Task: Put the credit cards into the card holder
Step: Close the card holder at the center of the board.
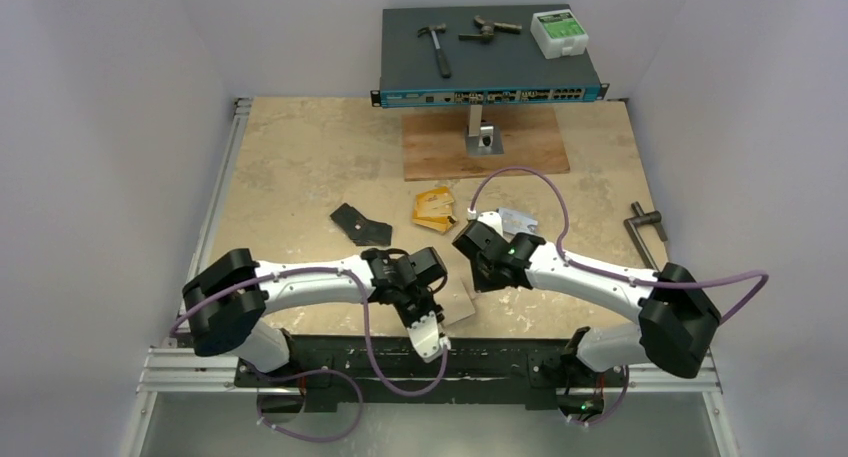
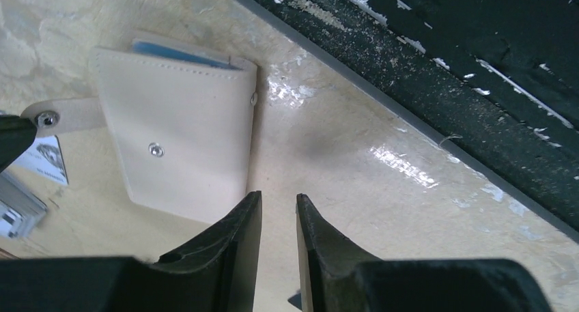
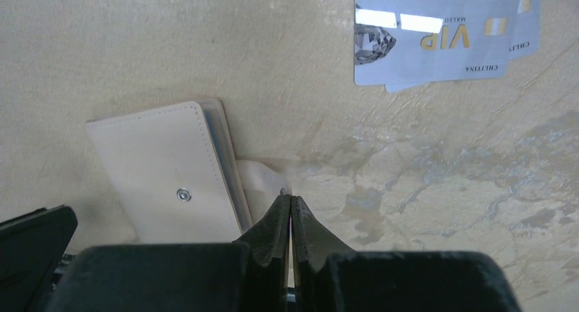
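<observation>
The card holder (image 2: 177, 134) is a pale beige wallet lying folded shut near the table's front edge, with blue-grey card edges showing at its open side. Its snap tab (image 3: 263, 179) sticks out sideways, and my right gripper (image 3: 291, 199) is shut on the tab's end. My left gripper (image 2: 278, 199) hovers just beside the holder's corner, its jaws slightly open with only bare table between them. Silvery credit cards (image 3: 437, 42) marked VIP lie overlapped further back. In the top view an orange-gold stack (image 1: 433, 209) sits beside them, and the holder (image 1: 460, 305) shows between both grippers.
A fanned stack of black cards lies left of the orange cards. A wooden board (image 1: 485, 145) with a metal stand sits at the back under a network switch (image 1: 490, 52) holding tools. A metal clamp (image 1: 645, 227) lies at the right. The black front rail (image 2: 437, 73) runs close to the left gripper.
</observation>
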`<state>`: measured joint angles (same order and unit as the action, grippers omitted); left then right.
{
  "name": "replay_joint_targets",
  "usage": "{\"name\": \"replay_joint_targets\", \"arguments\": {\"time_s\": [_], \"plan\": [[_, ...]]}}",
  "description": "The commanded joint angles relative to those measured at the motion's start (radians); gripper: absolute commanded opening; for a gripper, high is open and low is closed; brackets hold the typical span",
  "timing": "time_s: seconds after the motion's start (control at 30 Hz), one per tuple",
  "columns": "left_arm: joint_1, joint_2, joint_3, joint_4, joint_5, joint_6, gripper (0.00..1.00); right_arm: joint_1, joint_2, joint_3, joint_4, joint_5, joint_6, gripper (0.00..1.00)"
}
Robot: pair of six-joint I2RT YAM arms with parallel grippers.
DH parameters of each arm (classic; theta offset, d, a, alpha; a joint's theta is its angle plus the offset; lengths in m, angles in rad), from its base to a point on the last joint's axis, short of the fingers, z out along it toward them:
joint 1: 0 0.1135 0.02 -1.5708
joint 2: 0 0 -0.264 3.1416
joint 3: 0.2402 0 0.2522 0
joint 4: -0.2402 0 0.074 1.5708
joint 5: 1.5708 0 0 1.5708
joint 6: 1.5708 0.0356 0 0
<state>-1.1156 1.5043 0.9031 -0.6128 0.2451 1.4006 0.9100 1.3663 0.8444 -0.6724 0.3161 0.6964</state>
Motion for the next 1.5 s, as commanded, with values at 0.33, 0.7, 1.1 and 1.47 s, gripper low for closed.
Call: {"name": "replay_joint_targets", "arguments": {"time_s": [0.33,0.7,1.1,1.47], "plan": [[-0.002,0.114,0.037,0.295,-0.057,0.061,0.22,0.003,-0.134,-0.135,0.073,-0.138,0.138,0.0],[0.068,0.158,0.112,0.252,-0.095,0.031,0.21,0.001,-0.2,-0.154,0.091,-0.19,0.195,0.0],[0.233,0.06,0.56,-0.42,-0.138,-0.526,0.24,-0.018,-0.127,-0.065,0.047,-0.164,0.137,0.0],[0.262,-0.092,0.451,-0.342,-0.071,-0.734,0.85,-0.056,-0.161,0.008,-0.141,-0.071,0.104,0.46]]}}
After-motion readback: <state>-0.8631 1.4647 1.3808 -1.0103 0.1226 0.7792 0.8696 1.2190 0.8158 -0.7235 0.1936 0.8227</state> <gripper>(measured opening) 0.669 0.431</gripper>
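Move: The closed card holder, its strap unfastened on the right side, lies about 5 cm to the right of my left hand and 2 cm ahead, some 3 cm below. From my right hand it is roughly 6 cm to the left, 2 cm back and 4 cm down. Two white cards lie about 8 cm ahead and 7 cm right of my right hand; the black card pile is some 9 cm ahead and 12 cm left of my left hand. I dip my left hand slightly and sweep it forward and right, low across the holder's cover, then lift it some 13 cm clear while swinging left, turning it about 50 degrees counter-clockwise and opening the fingers. My right hand draws its shut fingers back about 4 cm beside the holder's strap side, rolling its left side up, then moves partly forward again, rises a little and opens. ##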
